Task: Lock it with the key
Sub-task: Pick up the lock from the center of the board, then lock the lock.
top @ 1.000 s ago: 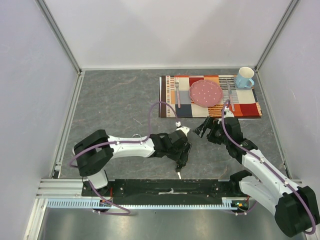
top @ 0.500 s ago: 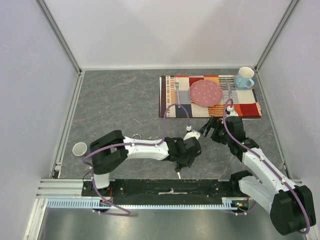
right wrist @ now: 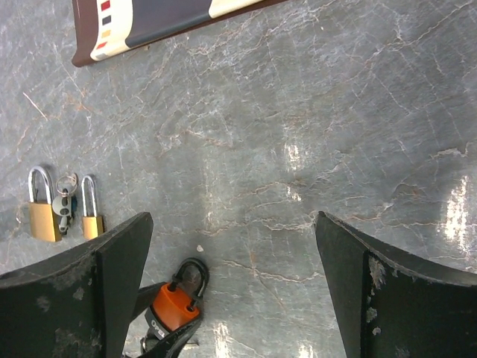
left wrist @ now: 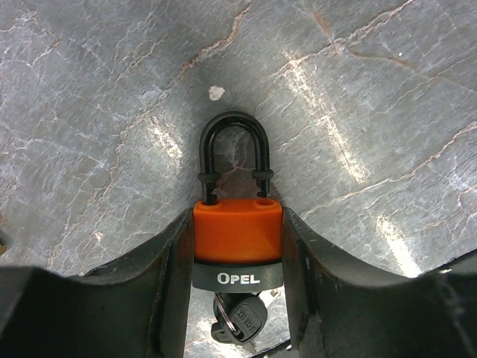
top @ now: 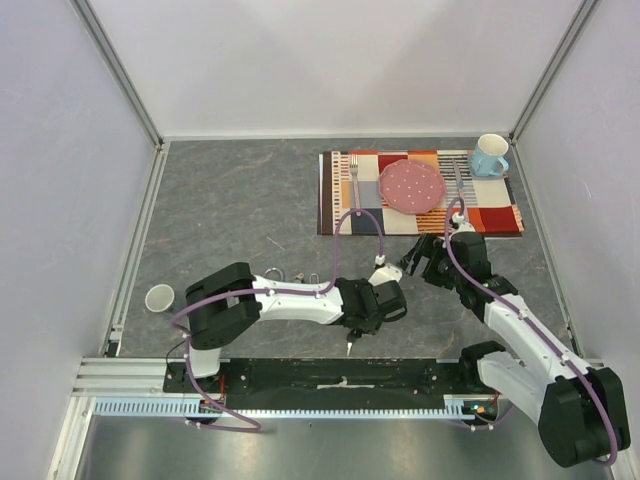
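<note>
My left gripper (left wrist: 237, 224) is shut on an orange and grey padlock (left wrist: 237, 239) marked OPEL and grips its body from both sides over the grey table. Its black shackle (left wrist: 236, 138) points away from me, and one leg ends just above its hole. A key (left wrist: 240, 317) on a ring hangs from the lock's underside. In the top view the left gripper (top: 352, 332) points at the near edge and mostly hides the lock. My right gripper (right wrist: 235, 276) is open and empty, just right of the padlock (right wrist: 177, 302); it also shows in the top view (top: 418, 255).
Two small brass padlocks (right wrist: 45, 212) with a key lie to the left, also in the top view (top: 290, 276). A checked placemat (top: 500, 215) at the back right holds a pink plate (top: 411, 186), a fork and a knife. A blue mug (top: 489, 155) stands on its back right corner. A white cup (top: 159, 298) stands at the left.
My left arm has swung right and shut its gripper on the padlock, uncovering the white cup and the brass padlocks. The right gripper has shifted slightly and stays open.
</note>
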Motion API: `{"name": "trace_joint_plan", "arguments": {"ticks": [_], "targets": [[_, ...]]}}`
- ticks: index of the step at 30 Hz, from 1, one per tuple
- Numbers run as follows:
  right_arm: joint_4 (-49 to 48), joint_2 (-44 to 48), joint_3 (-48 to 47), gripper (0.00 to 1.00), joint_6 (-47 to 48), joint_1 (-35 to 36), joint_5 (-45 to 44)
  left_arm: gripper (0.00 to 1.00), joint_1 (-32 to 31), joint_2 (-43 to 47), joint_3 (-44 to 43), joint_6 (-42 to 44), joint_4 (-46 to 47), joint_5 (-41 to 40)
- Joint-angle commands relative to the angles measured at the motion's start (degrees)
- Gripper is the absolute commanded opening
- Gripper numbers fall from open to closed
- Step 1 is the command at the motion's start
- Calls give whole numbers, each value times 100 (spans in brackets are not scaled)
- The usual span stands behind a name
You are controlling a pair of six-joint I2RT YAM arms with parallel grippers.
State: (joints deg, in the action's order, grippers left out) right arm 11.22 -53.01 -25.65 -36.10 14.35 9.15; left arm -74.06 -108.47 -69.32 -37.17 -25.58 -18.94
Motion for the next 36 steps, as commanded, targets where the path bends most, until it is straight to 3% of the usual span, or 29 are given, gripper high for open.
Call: {"name": "trace_joint_plan", "arguments": {"ticks": [1, 6, 17, 25, 32, 36], "targets": [[-173, -138, -142, 98, 217, -29, 289, 17, 110, 202, 164, 332, -9, -207], [-164, -192, -195, 98, 349, -29, 474, 2, 698, 650, 375, 781, 360, 197], [-524, -587, -256, 98, 420, -20, 1247, 2, 1754, 2697, 1587, 1484, 1204, 1110], [-1789, -833, -318, 98, 24, 217, 2292, 2, 2133, 4419, 2510, 1827, 1670, 1858], [-2940, -631, -458, 98, -705, 805, 2697, 2, 2168, 4931, 2713, 1941, 1829, 2280], [-3275, -692, -625, 97, -873, 1324, 2479, 2, 2168, 4958, 2722, 1941, 1943, 2412]]}}
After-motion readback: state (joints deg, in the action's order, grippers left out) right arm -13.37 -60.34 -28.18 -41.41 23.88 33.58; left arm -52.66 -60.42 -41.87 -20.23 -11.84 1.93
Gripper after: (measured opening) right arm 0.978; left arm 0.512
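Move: The orange lock already sits between the left fingers on the table, keys still in its base. The empty right gripper stands about 13 cm ahead and 12 cm to the right of the left hand, some 7 cm higher. The small brass lock is about 8 cm ahead and 11 cm left of the left hand, the large one 7 ahead and 20 left. From the right hand, the orange lock lies roughly 13 cm back, 12 left and 7 below. The orange lock stays pinched in the left fingers as that hand carries it low forward and left about 7 cm each way, then lifts it some 14 cm, easing farther left and slightly back while tilting about 30 degrees to point more rightward. The right hand, fingers wide open, dips slightly, then swings about 12 cm left and 8 up, turning counter-clockwise towards the lock. ##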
